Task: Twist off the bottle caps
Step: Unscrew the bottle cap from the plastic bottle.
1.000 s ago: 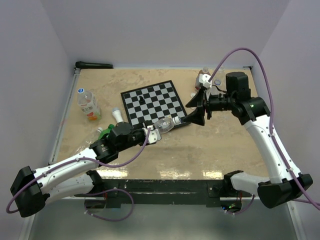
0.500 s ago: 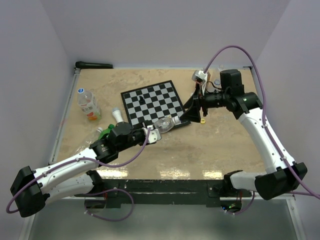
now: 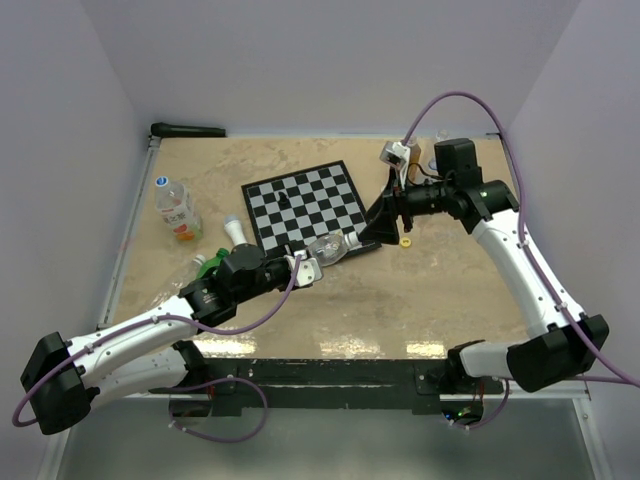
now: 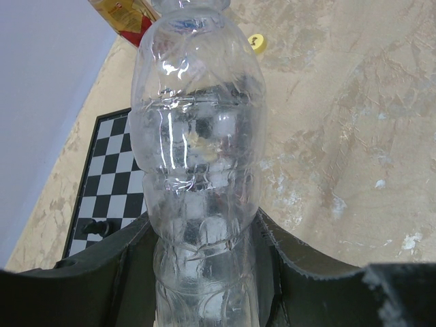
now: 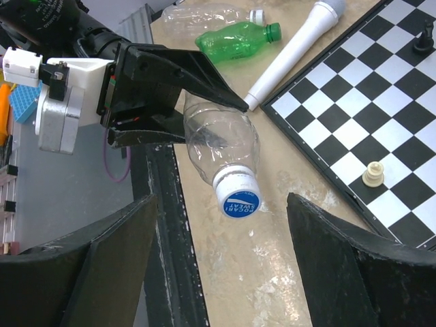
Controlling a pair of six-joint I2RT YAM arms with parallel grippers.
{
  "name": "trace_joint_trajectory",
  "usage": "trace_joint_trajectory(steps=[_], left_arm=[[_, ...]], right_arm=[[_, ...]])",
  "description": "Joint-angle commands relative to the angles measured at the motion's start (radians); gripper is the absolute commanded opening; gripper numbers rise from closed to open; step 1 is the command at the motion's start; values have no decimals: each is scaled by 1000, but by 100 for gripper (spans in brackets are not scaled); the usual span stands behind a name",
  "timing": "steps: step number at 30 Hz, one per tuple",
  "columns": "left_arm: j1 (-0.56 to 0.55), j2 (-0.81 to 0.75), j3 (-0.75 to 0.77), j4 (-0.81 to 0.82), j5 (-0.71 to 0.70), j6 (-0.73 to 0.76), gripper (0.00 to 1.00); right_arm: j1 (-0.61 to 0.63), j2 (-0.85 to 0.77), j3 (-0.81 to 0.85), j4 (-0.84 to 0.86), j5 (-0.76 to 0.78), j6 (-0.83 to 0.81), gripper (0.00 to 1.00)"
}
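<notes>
My left gripper [image 4: 204, 253] is shut on the body of a clear bottle [image 4: 197, 150], held off the table with its neck pointing right. The bottle's blue-and-white cap [image 5: 238, 197] faces my right gripper [image 5: 221, 199], which stands open with one finger on each side of the cap and not touching it. From above, the right gripper [image 3: 380, 228] sits just right of the bottle [image 3: 328, 248], and the left gripper [image 3: 306, 268] grips its base. A loose yellow cap [image 3: 405, 241] lies on the table.
A chessboard [image 3: 305, 205] carries a white pawn [image 5: 371, 176] and a black piece [image 5: 425, 35]. A white tube [image 3: 235, 230] and a green bottle [image 3: 207, 262] lie, and an orange-labelled bottle [image 3: 176, 209] stands, at the left. Another clear bottle [image 5: 204, 13] lies near the green one.
My right gripper has swung left toward the bottle's cap and opened wider. A yellow cap now shows on the table below it. The left arm has not moved.
</notes>
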Motion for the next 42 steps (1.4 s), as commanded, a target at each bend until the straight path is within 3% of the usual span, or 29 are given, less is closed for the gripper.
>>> trace_joint_trajectory(steps=[1, 16, 26, 39, 42], left_arm=[[5, -12, 5, 37, -6, 4, 2], [5, -5, 7, 35, -8, 2, 2], [5, -9, 8, 38, -15, -1, 2], [5, -9, 7, 38, -20, -3, 2], [5, -9, 5, 40, -22, -3, 2]], right_arm=[[-4, 1, 32, 1, -34, 19, 82], [39, 60, 14, 51, -9, 102, 83], [46, 86, -14, 19, 23, 93, 73], [74, 116, -11, -52, -1, 33, 34], [82, 122, -6, -62, 5, 15, 17]])
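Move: The Pocari Sweat cap on the plastic bottle in the left hand lies about 4 cm below the right hand and 3 cm to its left, level with it fore and aft. The chess pawn is roughly 13 cm ahead and 5 cm left of the right hand, the chessboard's middle some 17 cm ahead and 12 cm left, and the yellow cap about 13 cm ahead and 14 cm right, all some 23 cm below. From the left hand the white cap is about 4 cm ahead, 9 cm right and 5 cm up. The right hand, wide open and pointing left, sinks about 4 cm and eases some 2 cm left towards the bottle, rolling about 10 degrees so that its forward side dips and the fingertips come either side of the cap. In the second half, still sinking, it closes its fingers until the tips pinch the cap from both sides, while the left hand stays in place and keeps its grip on the bottle's body. ##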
